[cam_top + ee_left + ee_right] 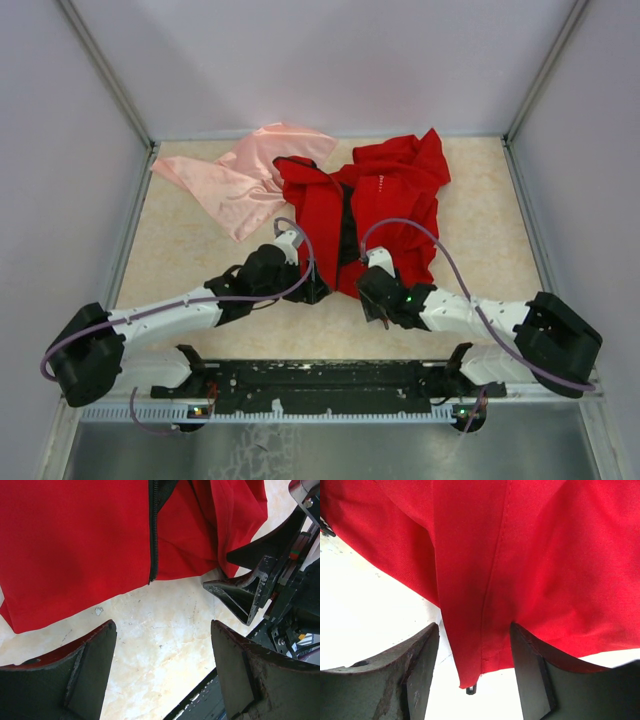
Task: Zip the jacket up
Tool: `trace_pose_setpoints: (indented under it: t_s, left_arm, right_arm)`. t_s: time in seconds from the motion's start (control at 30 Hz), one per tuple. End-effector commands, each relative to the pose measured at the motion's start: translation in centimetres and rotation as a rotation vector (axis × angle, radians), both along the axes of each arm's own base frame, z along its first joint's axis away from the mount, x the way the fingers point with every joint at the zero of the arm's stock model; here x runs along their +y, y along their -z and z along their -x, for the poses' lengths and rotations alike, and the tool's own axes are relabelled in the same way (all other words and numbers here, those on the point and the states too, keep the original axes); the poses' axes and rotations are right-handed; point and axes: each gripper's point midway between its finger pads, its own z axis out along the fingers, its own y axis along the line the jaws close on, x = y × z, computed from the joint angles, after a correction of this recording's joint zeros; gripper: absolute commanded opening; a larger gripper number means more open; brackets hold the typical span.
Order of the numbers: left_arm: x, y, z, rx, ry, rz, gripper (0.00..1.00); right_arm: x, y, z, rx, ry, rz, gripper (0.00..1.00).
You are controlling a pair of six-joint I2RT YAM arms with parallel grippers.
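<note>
The red jacket [385, 200] lies crumpled on the table, its front parted along the black zipper [345, 235]. My left gripper [312, 290] sits at the hem's left side and is open over bare table, just below the hem. In the left wrist view the zipper [153, 535] ends at the jacket's [75, 540] lower edge, above the open left gripper [162, 665]. My right gripper [472, 665] is open, and a hanging corner of the jacket [470, 645] with a small black zipper end [471, 690] lies between its fingers [532, 675] without touching them.
A pale pink cloth [245, 175] lies at the back left, partly under the jacket's collar. White walls stand on three sides. The black rail [320, 375] of the arm bases runs along the near edge. My right gripper's fingers [245, 592] show close beside the left one.
</note>
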Motion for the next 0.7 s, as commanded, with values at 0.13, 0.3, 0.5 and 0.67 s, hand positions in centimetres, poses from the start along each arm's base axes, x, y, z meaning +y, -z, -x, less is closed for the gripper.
trace_pose_setpoints:
  t_s: [0.13,0.3,0.5,0.67]
  left_arm:
    - [-0.6,-0.7,0.1,-0.021,0.018,0.027,0.81]
    - [-0.7,-1.0,0.1,-0.027,0.022,0.037,0.81]
    - [-0.8,-1.2,0.2,-0.032,0.027,0.046,0.81]
    - [-0.8,-1.2,0.2,-0.032,0.028,0.048,0.8]
  right_arm:
    - [1.2,-2.9,-1.1,-0.063,0.029,-0.07,0.49]
    - [2.3,-3.8,-0.7,-0.07,-0.009,-0.155,0.42]
    - [1.4,-3.6,-0.9,-0.079,0.023,-0.154,0.29]
    - [0.0,-3.1,-1.2,-0.085,0.08,-0.092,0.24]
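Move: The zip pull at the lower corner of the jacket's right front lies about 4 cm back from the right hand, 1 cm to its right and 2 cm below, with the flap running forward between the parted fingers. The bare end of the other zip edge is roughly 10 cm to that hand's left and 3 cm ahead; the black lining is some 12 cm ahead and 9 cm left. From the left hand the pull is about 15 cm right, 4 cm back and 10 cm lower. Starting low over the jacket's corner flap, the right gripper draws its fingers in from a bit over half open to about a quarter, so that they narrow on either side of the flap just forward of the zip pull, without fully shutting. After a near-still start the hand also lifts about 3 cm and levels off, tilting its left side up by some 5 degrees; no firm pinch on the cloth can be made out. ##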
